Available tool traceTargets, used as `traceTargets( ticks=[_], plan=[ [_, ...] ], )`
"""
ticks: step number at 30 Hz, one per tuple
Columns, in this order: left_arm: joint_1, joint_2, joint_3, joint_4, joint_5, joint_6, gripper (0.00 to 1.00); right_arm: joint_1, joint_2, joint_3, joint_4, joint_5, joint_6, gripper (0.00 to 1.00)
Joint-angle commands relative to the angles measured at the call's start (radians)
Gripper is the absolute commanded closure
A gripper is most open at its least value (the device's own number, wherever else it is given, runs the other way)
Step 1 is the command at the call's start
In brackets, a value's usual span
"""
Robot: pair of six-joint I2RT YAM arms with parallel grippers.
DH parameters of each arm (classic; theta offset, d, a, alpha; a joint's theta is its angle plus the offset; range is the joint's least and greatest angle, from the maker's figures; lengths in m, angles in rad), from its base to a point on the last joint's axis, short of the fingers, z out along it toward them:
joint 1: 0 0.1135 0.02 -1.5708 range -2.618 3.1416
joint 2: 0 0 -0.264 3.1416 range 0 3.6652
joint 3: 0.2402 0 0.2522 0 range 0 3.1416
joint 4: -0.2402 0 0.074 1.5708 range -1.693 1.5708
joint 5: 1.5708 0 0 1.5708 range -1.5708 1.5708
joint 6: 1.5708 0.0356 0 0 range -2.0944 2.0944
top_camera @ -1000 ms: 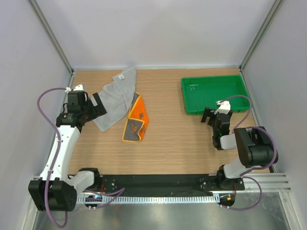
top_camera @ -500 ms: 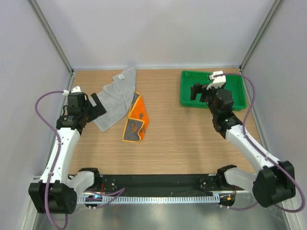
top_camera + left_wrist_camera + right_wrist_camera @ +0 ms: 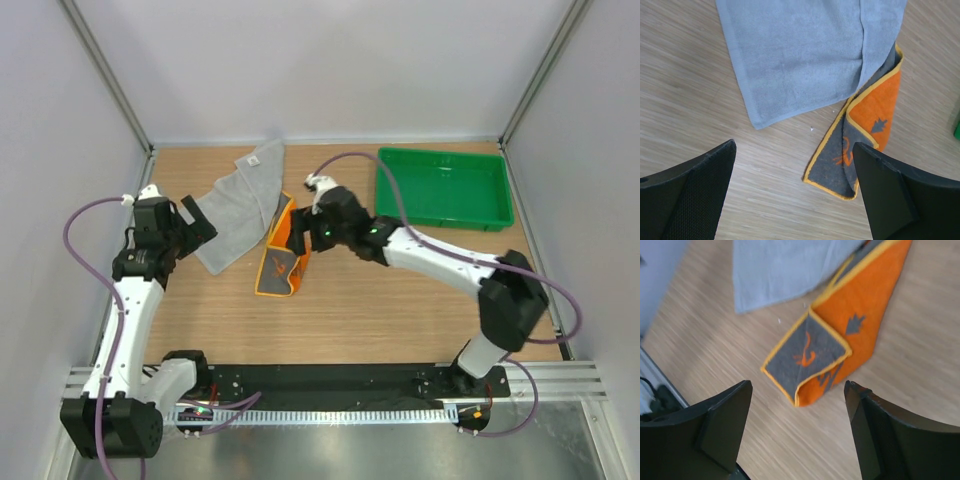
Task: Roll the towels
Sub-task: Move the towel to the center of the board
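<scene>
Two towels lie crumpled at the table's back left. The light grey towel (image 3: 240,200) (image 3: 800,55) (image 3: 785,270) overlaps the top edge of the orange towel (image 3: 284,252) (image 3: 871,112) (image 3: 845,335). The orange one is folded over, showing its grey underside with a yellow border. My left gripper (image 3: 197,222) (image 3: 795,200) hovers open just left of the grey towel, touching nothing. My right gripper (image 3: 303,236) (image 3: 797,435) hangs open above the orange towel's right side, with bare wood and the towel's folded corner between its fingers.
A green plastic tray (image 3: 445,222) sits at the back right, by the right wall. The right arm stretches diagonally across the middle of the table. Grey walls close in the left, back and right sides.
My right arm has swung from the right side, past the green tray, leftward to above the orange towel. The left gripper has stayed almost in place. Neither towel has moved.
</scene>
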State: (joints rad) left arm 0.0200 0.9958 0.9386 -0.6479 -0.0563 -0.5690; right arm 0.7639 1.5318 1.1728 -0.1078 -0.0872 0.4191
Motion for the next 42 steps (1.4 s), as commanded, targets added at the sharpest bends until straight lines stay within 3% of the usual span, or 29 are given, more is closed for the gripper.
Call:
traceTargets(
  ticks=[1,6,15,32,35,42],
  plan=[
    [0.006,-0.059,0.016,0.010,-0.066,0.000,0.00,0.089,0.130,0.158,-0.219,0.154,-0.040,0.20],
    [0.006,-0.054,0.020,0.004,-0.076,0.001,0.01,0.150,0.327,0.342,-0.342,0.254,-0.022,0.28],
    [0.008,-0.059,0.023,-0.001,-0.088,0.000,0.01,0.155,0.471,0.399,-0.380,0.192,0.007,0.45],
    [0.034,-0.059,0.025,0.001,-0.062,-0.002,0.02,0.164,0.573,0.430,-0.377,0.099,0.038,0.55],
    [0.037,-0.060,0.023,0.001,-0.060,-0.002,0.02,0.169,0.580,0.432,-0.378,0.099,0.043,0.59],
    [0.041,-0.062,0.023,0.001,-0.057,-0.002,0.03,0.169,0.574,0.429,-0.380,0.064,0.041,0.79]
  ],
)
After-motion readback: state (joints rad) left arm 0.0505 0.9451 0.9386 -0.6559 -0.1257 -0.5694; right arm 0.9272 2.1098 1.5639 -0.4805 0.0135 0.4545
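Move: The orange-and-gray towel's middle lies about 4 cm ahead, 8 cm left and 18 cm below the right hand; its folded near end is some 7 cm nearer the bases than that. The light gray towel is roughly 13 cm ahead and 21 cm left of the hand, the green tray about 22 cm ahead and 40 cm right, both at table height. From the left hand, the orange towel lies some 6 cm ahead, 23 cm right and 17 cm down. The right fingertips come down onto the folded near end of the orange-and-gray towel and close on its yellow-edged fold. The hand sinks about 17 cm while shifting some 6 cm left, the descent slowing to a creep near the table; the wrist tips the fingers some 30 degrees more steeply down, and the wide gap narrows to a quarter of its range. The left hand, empty and open, drifts about 2 cm left. ##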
